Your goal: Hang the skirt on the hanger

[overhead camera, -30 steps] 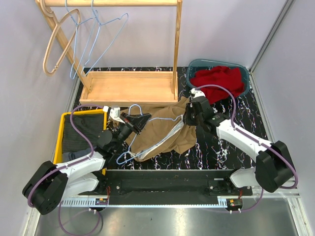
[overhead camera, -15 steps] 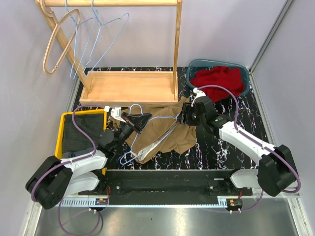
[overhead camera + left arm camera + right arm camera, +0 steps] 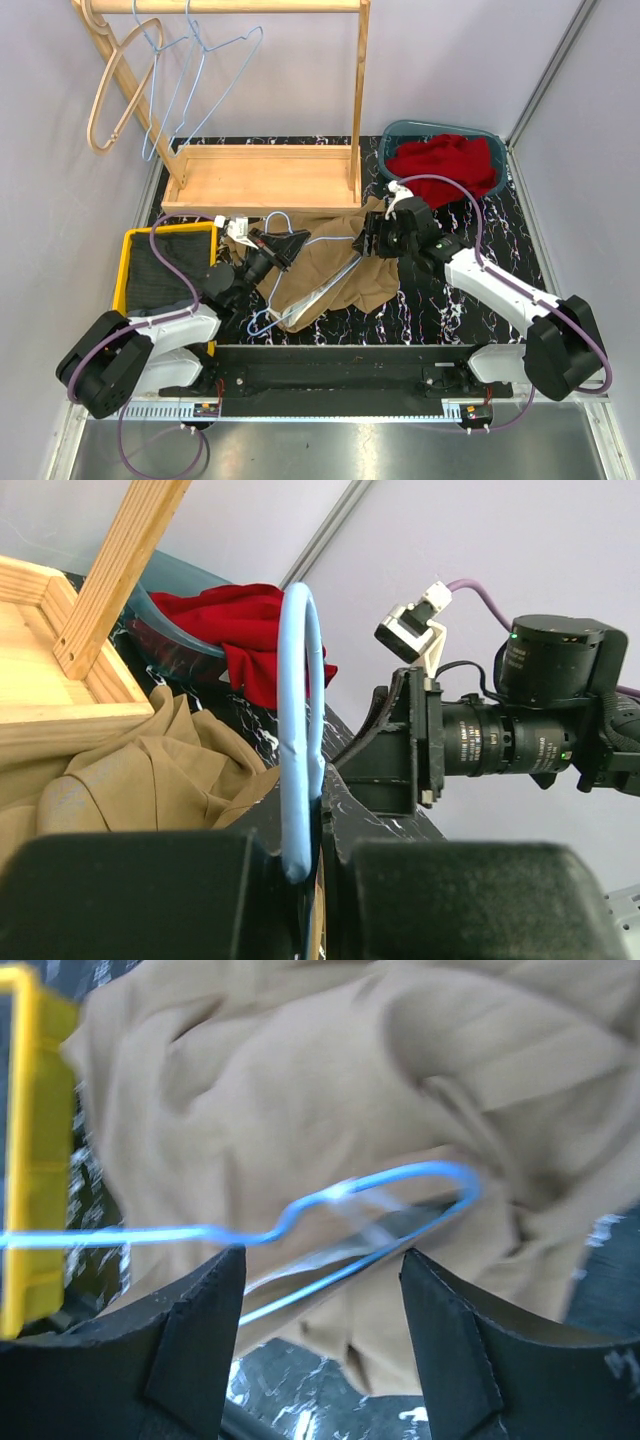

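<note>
The tan skirt (image 3: 335,270) lies crumpled in the middle of the dark marbled table. A blue wire hanger (image 3: 300,290) lies across it, both shoulder ends in view. My left gripper (image 3: 283,245) is shut on the hanger just below its hook (image 3: 275,222). In the left wrist view the blue hook (image 3: 301,730) rises from between the shut jaws of the left gripper (image 3: 322,880). My right gripper (image 3: 371,238) hovers open over the skirt's right edge. In the right wrist view the right gripper (image 3: 320,1290) stands wide apart above the hanger's rounded end (image 3: 440,1185) and the skirt (image 3: 300,1080), holding nothing.
A wooden rack with a tray base (image 3: 260,178) stands behind the skirt, with blue wire hangers (image 3: 190,70) and a wooden hanger (image 3: 115,90) on its rail. A teal basin (image 3: 492,146) with red cloth sits at the back right. A yellow-rimmed bin (image 3: 120,285) is at the left.
My right gripper has opened wide and shifted slightly left and back over the skirt's edge. The left gripper keeps its hold on the hanger and has barely moved.
</note>
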Motion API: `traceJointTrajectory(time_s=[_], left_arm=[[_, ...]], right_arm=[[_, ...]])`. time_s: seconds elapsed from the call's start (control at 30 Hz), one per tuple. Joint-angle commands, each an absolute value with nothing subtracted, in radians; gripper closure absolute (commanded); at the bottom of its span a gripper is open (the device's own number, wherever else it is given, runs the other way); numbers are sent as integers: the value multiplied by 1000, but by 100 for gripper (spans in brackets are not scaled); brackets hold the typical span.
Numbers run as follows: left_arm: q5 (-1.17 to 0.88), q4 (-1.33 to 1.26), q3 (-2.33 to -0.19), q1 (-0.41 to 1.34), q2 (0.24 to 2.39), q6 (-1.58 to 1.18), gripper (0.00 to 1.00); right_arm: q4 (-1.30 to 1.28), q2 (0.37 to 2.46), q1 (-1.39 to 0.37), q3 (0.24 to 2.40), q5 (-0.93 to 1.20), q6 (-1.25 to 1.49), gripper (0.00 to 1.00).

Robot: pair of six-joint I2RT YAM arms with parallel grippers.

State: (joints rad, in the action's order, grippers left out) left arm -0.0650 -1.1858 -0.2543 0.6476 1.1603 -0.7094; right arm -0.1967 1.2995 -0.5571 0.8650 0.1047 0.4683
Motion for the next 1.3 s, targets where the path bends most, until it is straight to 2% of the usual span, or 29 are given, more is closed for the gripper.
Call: traceJointTrajectory(time_s=[0.0,0.33,0.43,0.47,0.57,0.7,1.0,1.27], left_arm=[[-72,-1301,-296,657,1177,-726,100],[-69,-1299,-301,657,1166,-718,100],[-67,-1293,-305,657,1166,-718,100],[-66,-1295,-307,657,1166,-718,100],[-63,-1295,-308,657,1167,-718,100],[-63,-1287,-307,657,1158,-716,100],[-67,-1273,-302,658,1143,-718,100],[-66,-1273,-304,658,1147,-718,100]], right_arm=[[-112,1250,-572,861,279,430,29],[-221,1062,-574,812,-26,456,30],[-227,1005,-574,813,-96,462,43],[-232,1011,-574,821,-104,454,58],[-242,1058,-574,844,-94,437,76],[-221,1112,-574,850,-113,430,85],[-94,1160,-572,819,-202,394,92],[-26,1239,-574,821,-137,387,94]])
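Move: The left hand keeps hold of the hanger by its neck; the hanger's right corner lies about 18 cm to its right, 4 cm ahead and 8 cm lower. From the open right hand that corner is some 3 cm ahead, 4 cm to the right and 1 cm higher. The skirt's middle is about 8 cm left, 5 cm back and 10 cm below the right hand; the foot of the rack's right post is 11 cm ahead and 2 cm left. The right hand lifts some 6 cm rightwards, then dips forward, closing its fingers at the hanger's right corner. ##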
